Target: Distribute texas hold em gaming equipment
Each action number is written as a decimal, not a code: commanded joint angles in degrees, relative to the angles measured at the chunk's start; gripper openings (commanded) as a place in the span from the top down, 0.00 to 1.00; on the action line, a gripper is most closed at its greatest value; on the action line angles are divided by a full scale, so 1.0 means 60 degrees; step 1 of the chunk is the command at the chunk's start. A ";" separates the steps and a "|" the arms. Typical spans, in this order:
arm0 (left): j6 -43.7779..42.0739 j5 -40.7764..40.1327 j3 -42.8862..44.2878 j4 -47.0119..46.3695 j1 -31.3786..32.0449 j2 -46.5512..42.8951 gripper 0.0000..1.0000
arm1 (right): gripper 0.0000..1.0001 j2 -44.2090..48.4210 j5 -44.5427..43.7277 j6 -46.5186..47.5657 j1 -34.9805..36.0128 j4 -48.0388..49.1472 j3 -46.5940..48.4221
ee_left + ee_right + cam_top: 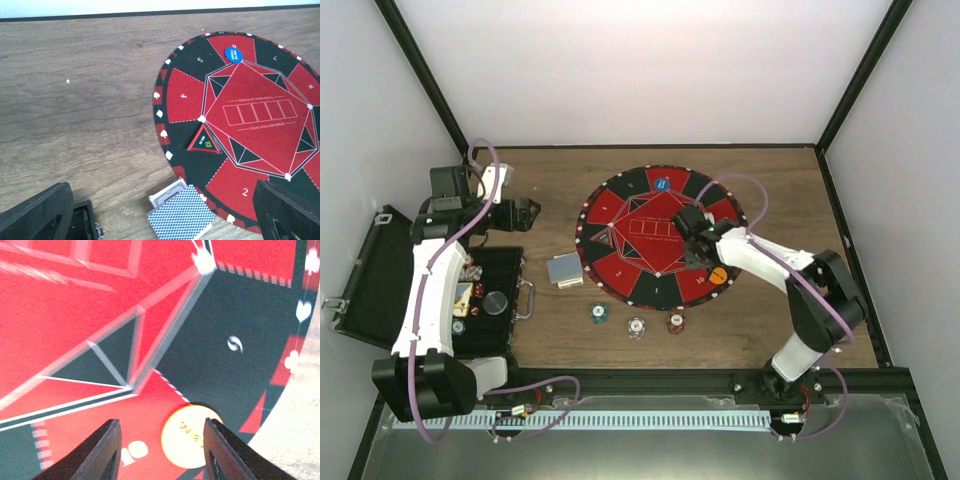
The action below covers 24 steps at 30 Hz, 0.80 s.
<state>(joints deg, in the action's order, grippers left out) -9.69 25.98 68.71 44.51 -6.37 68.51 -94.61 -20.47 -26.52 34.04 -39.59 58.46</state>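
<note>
A round red and black poker mat lies mid-table. On its far rim sits a blue marker disc, also in the left wrist view. An orange marker disc lies flat on the near right rim. My right gripper hovers over it, open, with the disc close to the right finger and gripped by neither. A stack of blue-backed cards rests at the mat's left edge. Three poker chips lie in front of the mat. My left gripper is wide open and empty.
An open black case sits at the left edge, its tray holding chips and dice under my left arm. A small triangular marker lies on the mat's left part. Black frame posts and white walls ring the table.
</note>
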 commanded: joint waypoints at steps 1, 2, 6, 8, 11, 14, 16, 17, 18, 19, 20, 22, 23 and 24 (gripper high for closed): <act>-0.0354 -0.0541 0.0429 0.0559 -0.0055 0.0220 0.00 | 0.48 0.1181 0.0486 0.0201 0.0827 -0.0545 0.1486; -0.0420 -0.0703 0.0454 0.0646 -0.0048 0.0270 0.00 | 0.43 0.1272 0.0614 0.0249 0.1119 -0.0584 0.1682; -0.0775 -0.1106 0.0323 0.0958 -0.0162 0.0327 0.00 | 0.26 0.1339 0.1247 0.0260 0.2329 -0.0700 0.2219; -0.0919 -0.1183 0.0125 0.0953 -0.0202 0.0207 0.00 | 0.21 0.1227 0.1708 0.0339 0.3059 -0.0504 0.2272; -0.1079 -0.1292 -0.0141 0.0903 -0.0212 0.0022 0.00 | 0.15 0.0808 0.2321 0.0589 0.3902 -0.0256 0.2560; -0.1164 -0.1276 -0.0215 0.0958 -0.0213 -0.0059 0.00 | 0.14 0.0249 0.2938 0.0885 0.4457 -0.0106 0.2987; -0.1173 -0.1279 -0.0238 0.0947 -0.0213 -0.0104 0.00 | 0.14 -0.0199 0.3279 0.1061 0.4740 -0.0131 0.3316; -0.1166 -0.1282 -0.0252 0.0939 -0.0213 -0.0137 0.00 | 0.14 -0.0415 0.3408 0.1153 0.4867 -0.0138 0.3438; -0.1160 -0.1295 -0.0273 0.0921 -0.0213 -0.0157 0.00 | 0.14 -0.0603 0.3437 0.1238 0.4984 -0.0119 0.3530; -0.1150 -0.1286 -0.0289 0.0917 -0.0213 -0.0198 0.00 | 0.14 -0.0793 0.3485 0.1309 0.5077 -0.0086 0.3595; -0.1149 -0.1252 -0.0311 0.0894 -0.0213 -0.0222 0.00 | 0.14 -0.1003 0.3584 0.1366 0.5142 -0.0030 0.3625; -0.1152 -0.1179 -0.0338 0.0907 -0.0202 -0.0241 0.00 | 0.16 -0.1289 0.3797 0.1422 0.5268 0.0105 0.3718; -0.1164 -0.1118 -0.0328 0.0910 -0.0220 -0.0249 0.00 | 0.17 -0.1425 0.3844 0.1469 0.5311 0.0184 0.3752; -0.1178 -0.1044 -0.0323 0.0927 -0.0210 -0.0243 0.00 | 0.18 -0.1572 0.3819 0.1536 0.5347 0.0185 0.3835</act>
<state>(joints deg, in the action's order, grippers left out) -15.88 18.65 67.29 49.69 -7.42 68.20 -101.23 -0.27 -19.64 64.90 -39.38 78.37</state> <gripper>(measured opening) 0.999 0.835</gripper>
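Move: The green chip stack lies about 28 cm to the right hand's left, 11 cm back and a little below. The white chip stack is some 19 cm left and 15 back; the brown one 9 left and 14 back; the card deck about 36 left and level ahead. The orange dealer chip is just under the hand, 1 cm to its right. From the left hand, the green stack is about 17 cm right, 14 back and 23 below. The green chip stack is approached by the empty right hand, already clear of the dealer chip: it rises about 12 cm, swings roughly 26 cm left and 12 back across the mat, then sinks again partway, turning counter-clockwise while its fingers open wide. The left hand, still empty and open, eases a few centimetres down and left, towards the case. ##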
